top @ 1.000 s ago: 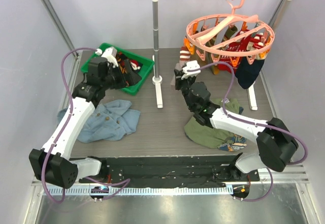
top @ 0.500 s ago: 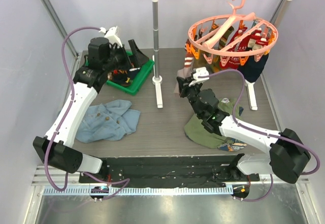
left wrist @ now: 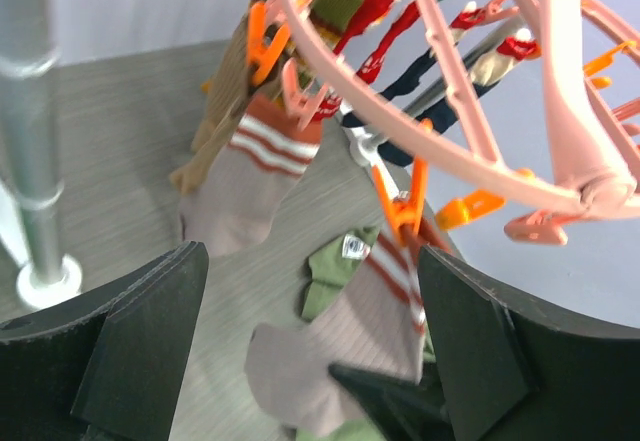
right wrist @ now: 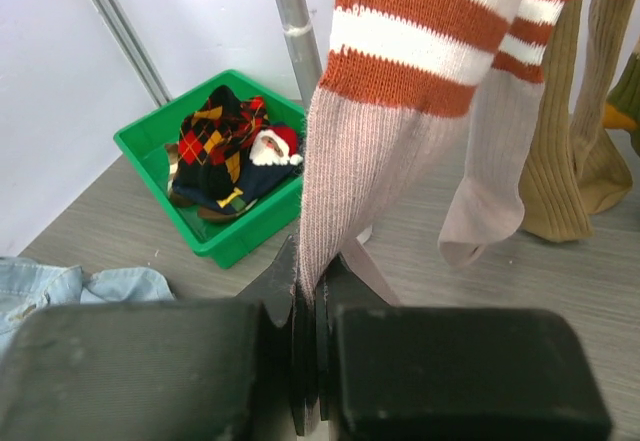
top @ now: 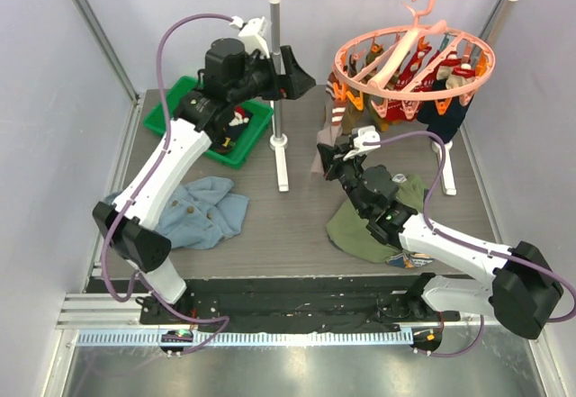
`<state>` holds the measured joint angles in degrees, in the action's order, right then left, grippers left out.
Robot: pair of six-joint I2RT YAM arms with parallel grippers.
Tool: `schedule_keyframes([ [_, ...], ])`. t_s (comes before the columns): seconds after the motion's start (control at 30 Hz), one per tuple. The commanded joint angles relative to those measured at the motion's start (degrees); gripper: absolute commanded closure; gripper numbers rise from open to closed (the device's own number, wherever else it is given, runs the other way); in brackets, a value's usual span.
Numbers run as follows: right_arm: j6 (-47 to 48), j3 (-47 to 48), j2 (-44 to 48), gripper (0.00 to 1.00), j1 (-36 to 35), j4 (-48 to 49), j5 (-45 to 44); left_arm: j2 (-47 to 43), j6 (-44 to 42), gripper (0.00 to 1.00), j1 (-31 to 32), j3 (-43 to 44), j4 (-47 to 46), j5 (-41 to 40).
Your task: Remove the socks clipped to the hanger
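Observation:
The salmon-pink round hanger (top: 409, 59) hangs from the rail by its hook, its pegs holding several socks (top: 441, 100). My right gripper (top: 331, 158) is below the hanger's left rim, shut on the heel of a beige ribbed sock (right wrist: 390, 131) with orange and white stripes. That sock is still pegged above and stretched taut. Its twin (right wrist: 490, 181) hangs beside it. My left gripper (top: 292, 73) is raised by the rail post, open and empty, facing the hanger (left wrist: 420, 131). Between its fingers (left wrist: 140, 341) I see the striped socks (left wrist: 255, 176) and an orange peg (left wrist: 405, 206).
A green bin (top: 171, 113) at the back left holds several socks. The grey rail post (top: 276, 55) stands just beside my left gripper. A blue denim garment (top: 202, 212) lies at the left. An olive garment (top: 360, 230) lies under my right arm.
My left arm has lifted out of the green bin and swung right to the hanger. My right gripper has pulled the striped sock slightly down and nearer.

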<state>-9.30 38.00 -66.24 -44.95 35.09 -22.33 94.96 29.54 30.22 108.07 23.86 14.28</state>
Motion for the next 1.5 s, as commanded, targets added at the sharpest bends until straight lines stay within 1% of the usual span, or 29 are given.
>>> schedule_keyframes([
  [0.0,-1.25,-1.17,2.16,0.99,-0.31,2.26,0.44,3.03,-0.45,0.11,2.91,5.65,-4.16,-2.41],
  [0.23,-1.77,-1.70,2.96,0.99,-0.31,2.53,0.62,6.29,-0.18,0.13,6.34,5.83,-10.05,-3.12],
  [0.37,-2.04,-1.79,3.31,0.99,-0.40,2.53,0.62,8.05,-1.32,0.17,8.28,6.45,-11.11,-3.47],
  [0.5,-1.95,-1.88,3.75,0.99,-0.31,2.53,0.44,9.36,-2.47,0.18,9.95,7.15,-11.64,-4.70],
  [0.7,-2.04,-2.05,3.92,0.99,-0.32,2.53,0.53,11.30,-2.73,0.23,10.12,8.91,-11.29,-6.72],
  [0.93,-2.56,-2.14,3.92,0.99,-0.40,2.44,0.71,12.62,-3.44,0.34,10.21,10.05,-10.94,-8.31],
  [1.2,-2.57,-2.05,3.57,0.99,-0.31,2.44,0.71,14.11,-3.88,0.36,10.21,11.19,-10.67,-7.87],
  [1.3,-2.74,-2.05,3.40,0.99,-0.40,2.44,0.79,14.38,-4.23,0.50,10.21,11.81,-10.67,-7.43],
  [1.33,-2.74,-2.05,3.40,0.99,-0.32,2.35,0.79,14.29,-4.31,0.61,10.21,11.99,-10.59,-7.43],
  [1.4,-2.83,-2.14,3.40,0.99,-0.40,2.35,0.62,14.55,-4.40,0.72,10.21,12.77,-9.89,-7.51],
  [1.43,-3.00,-2.23,3.40,0.99,-0.32,2.09,0.44,14.73,-4.40,0.83,10.21,13.04,-9.62,-7.43],
  [1.47,-3.09,-2.31,3.66,0.99,-0.40,1.91,0.01,14.90,-4.40,0.89,10.21,13.91,-9.27,-7.60],
])
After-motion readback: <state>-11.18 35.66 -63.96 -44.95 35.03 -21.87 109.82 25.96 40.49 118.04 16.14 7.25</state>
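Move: The orange clip holding the striped sock is some 10 cm to the left gripper's right, about 2 cm ahead and 3 cm lower. The rack's near pole stands 6 cm left of this gripper and 4 cm ahead; the second striped sock's clip is roughly 7 cm beyond the orange clip and 2 cm farther right. The right gripper has the sock's foot pinched; the orange clip is around 14 cm above it, 6 cm ahead and 4 cm right. Bring the open left gripper about 10 cm to the right and a little down, to the orange clip under the hanger's rim, then ease it some 2 cm forward and close its fingers around the clip's handles. Meanwhile keep the right gripper shut on the sock's foot, nearly still, after easing back about 1 cm. ##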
